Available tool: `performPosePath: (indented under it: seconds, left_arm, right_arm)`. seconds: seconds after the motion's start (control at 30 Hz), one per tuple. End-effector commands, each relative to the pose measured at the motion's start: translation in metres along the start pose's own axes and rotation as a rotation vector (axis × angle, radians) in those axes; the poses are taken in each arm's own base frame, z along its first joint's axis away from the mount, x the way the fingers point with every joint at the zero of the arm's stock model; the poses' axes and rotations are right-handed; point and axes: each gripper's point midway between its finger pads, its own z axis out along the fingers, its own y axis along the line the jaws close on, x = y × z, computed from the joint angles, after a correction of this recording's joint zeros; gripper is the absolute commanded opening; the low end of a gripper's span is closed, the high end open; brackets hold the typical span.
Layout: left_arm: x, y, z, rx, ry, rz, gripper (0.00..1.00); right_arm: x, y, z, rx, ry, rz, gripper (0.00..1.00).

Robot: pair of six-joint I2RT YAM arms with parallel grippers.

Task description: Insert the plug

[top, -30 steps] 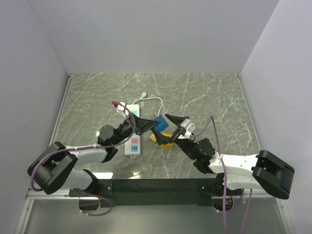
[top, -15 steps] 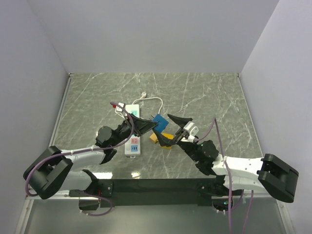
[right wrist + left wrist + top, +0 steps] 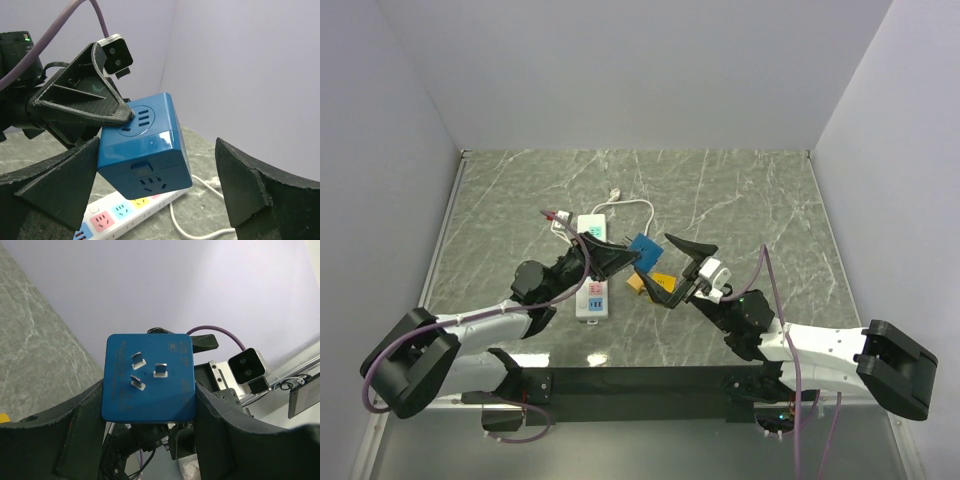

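Observation:
A blue cube plug [image 3: 645,246] with three metal prongs [image 3: 148,376] is held off the table in my left gripper [image 3: 626,256], which is shut on its sides [image 3: 148,407]. In the right wrist view the cube [image 3: 145,145] shows socket faces, with a left finger [image 3: 82,102] lying on top of it. My right gripper [image 3: 656,256] is open, and its jaws stand wide on either side of the cube [image 3: 157,165] without touching it. The white power strip [image 3: 594,298] with coloured sockets [image 3: 120,212] lies on the table below.
The strip's white cable [image 3: 638,206] loops toward the back of the marble table [image 3: 750,200]. A yellow object [image 3: 661,281] lies under the grippers. Grey walls close in the left, right and back sides.
Both arms have shifted slightly. The left gripper has raised the blue cube a little, and the right gripper has moved slightly up and back from it, still open.

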Motion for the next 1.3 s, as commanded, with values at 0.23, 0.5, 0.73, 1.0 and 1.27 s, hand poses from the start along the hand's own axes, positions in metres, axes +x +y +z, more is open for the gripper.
performPosePath:
  seconds: [0.23,0.5,0.73,1.0,1.27]
  left_arm:
    - [-0.015,-0.084,-0.001,0.281,0.006,0.14,0.0]
    - [-0.005,-0.083,0.003,0.316,0.066,0.088,0.0]
    - [-0.004,-0.08,0.005,0.302,0.081,0.092,0.0]
    - [0.0,-0.066,0.007,0.267,0.097,0.075,0.0]
    - [-0.001,-0.034,0.01,0.202,0.092,0.058,0.27]
  right_arm:
    - [-0.01,-0.01,0.017,0.013,-0.028,-0.105,1.0]
    - [-0.003,-0.011,0.014,0.019,-0.007,-0.132,1.0]
    - [-0.013,-0.015,0.005,0.029,-0.051,-0.153,0.88]
    - [-0.026,-0.015,-0.005,0.029,-0.111,-0.152,0.03]
    - [-0.019,-0.014,-0.006,0.019,-0.055,-0.136,0.0]
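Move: The blue plug sits in the left fingers, its middle about 1 cm ahead and 2 cm right of that hand. From the open right hand it lies some 3 cm left, 2 cm ahead and 1 cm lower. Well below the right hand, roughly 25 cm down, are the orange cube, 3 cm ahead and 1 cm right, the small orange block, 5 cm ahead and 5 cm left, and the power strip's middle, about 15 cm left and 8 cm ahead. The blue plug stays pinched in the left gripper, which rises about 2.5 cm while easing back, then sinks and drifts right towards the right hand, swinging some 10 degrees clockwise. The right hand lifts slightly, edges left, then drops and rolls; its wide-open fingers shut on the plug's sides and keep hold as both hands sink a little further. ##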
